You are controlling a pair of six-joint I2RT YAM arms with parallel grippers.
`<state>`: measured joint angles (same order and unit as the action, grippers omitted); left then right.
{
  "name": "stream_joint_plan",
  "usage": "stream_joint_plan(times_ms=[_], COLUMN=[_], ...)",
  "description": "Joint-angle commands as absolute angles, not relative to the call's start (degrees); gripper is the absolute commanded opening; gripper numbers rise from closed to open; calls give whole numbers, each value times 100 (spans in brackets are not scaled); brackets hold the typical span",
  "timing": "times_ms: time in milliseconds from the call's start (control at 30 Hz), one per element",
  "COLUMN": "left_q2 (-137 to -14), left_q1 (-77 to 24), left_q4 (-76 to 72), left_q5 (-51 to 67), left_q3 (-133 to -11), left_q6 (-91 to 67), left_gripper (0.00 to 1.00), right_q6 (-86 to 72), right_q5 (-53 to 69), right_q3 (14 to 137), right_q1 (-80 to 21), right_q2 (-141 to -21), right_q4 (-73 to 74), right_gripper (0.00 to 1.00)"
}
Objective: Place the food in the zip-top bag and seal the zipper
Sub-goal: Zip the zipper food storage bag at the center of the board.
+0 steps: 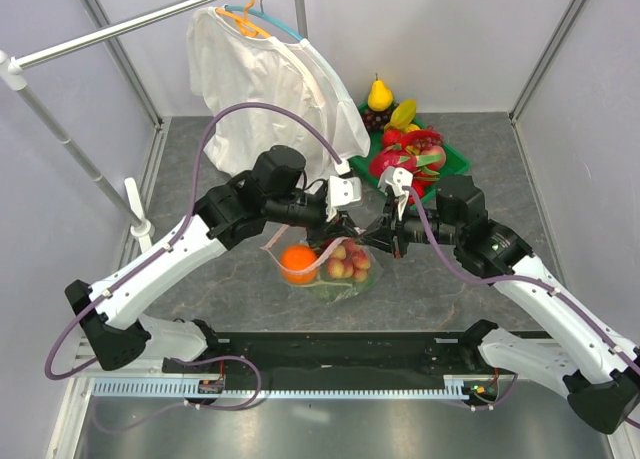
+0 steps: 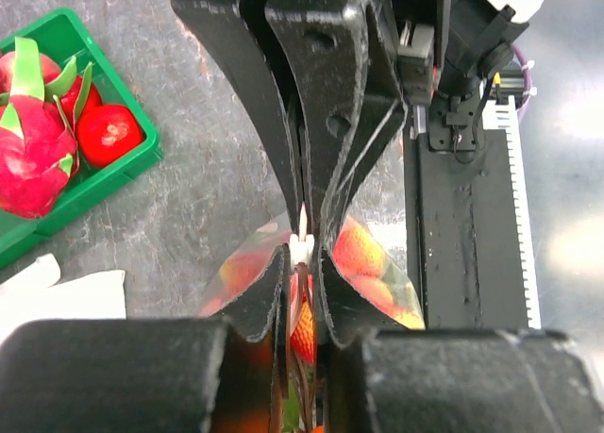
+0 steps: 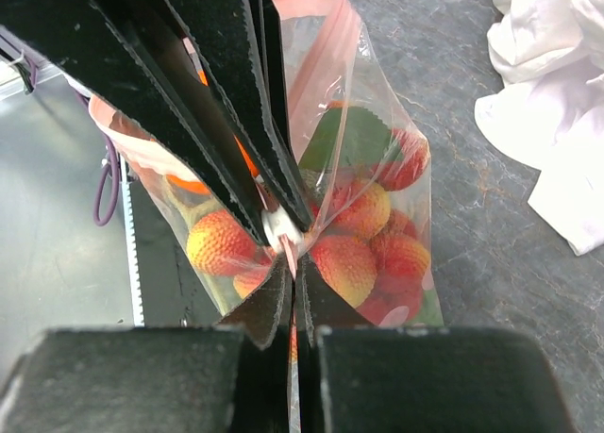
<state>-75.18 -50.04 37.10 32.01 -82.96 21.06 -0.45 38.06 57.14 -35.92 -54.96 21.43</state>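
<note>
The clear zip-top bag hangs low over the table between my two grippers. It holds an orange, a bunch of red and yellow lychees and something leafy green. My left gripper is shut on the zipper's white tab at the bag's top edge. My right gripper faces it tip to tip and is shut on the pink zipper strip right beside the tab. In the right wrist view the pink strip runs away behind the left fingers. The lychees show through the plastic.
A green tray at the back right holds more fruit, with a pear, a banana and a dragon fruit. A white shirt hangs from a rack at the back. The black base rail runs along the near edge.
</note>
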Motion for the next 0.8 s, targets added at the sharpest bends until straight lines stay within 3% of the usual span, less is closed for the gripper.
stream_joint_plan(times_ms=[0,567,767], left_q2=[-7207,-6557,-6434], left_q1=[-4887,-3999,-3832], left_q4=[4456,5317,5467], left_q5=[2962,2734,2716], left_q3=[-8078,-7945,-7963], left_q6=[2478,2874,2918], left_gripper=[8,9,6], right_q6=[-62,-97,-44], right_q5=[3692,3261,3103], right_q3=[5704,5405,5335], right_q1=[-3577,-3270,-3173], right_q2=[-5186,-4711,-4527], right_q4=[1775,2004,2197], right_gripper=[0,0,0])
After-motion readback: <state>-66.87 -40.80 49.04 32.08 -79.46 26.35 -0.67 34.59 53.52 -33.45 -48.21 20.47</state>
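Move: My left fingers are already shut on the white slider, about 3 cm to the left of my right fingers, which keep hold of the zipper's right end. The zipper's open left corner lies some 17 cm to the left of my left hand, 2 cm back and about 3 cm lower; from my right hand it is roughly 20 cm left and 2 cm back. The orange sits about 10 cm left and 5 cm back of my left hand, the peaches about level sideways and 5 cm back, both some 7 cm down. I draw the slider along the zipper with my left hand, steadily about 7.5 cm to the left towards the open left corner, sinking slightly and turning a few degrees counter-clockwise. My right hand keeps its pinch on the right end as an anchor and gives about 2 cm to the right, so the strip is stretched between the two hands. ##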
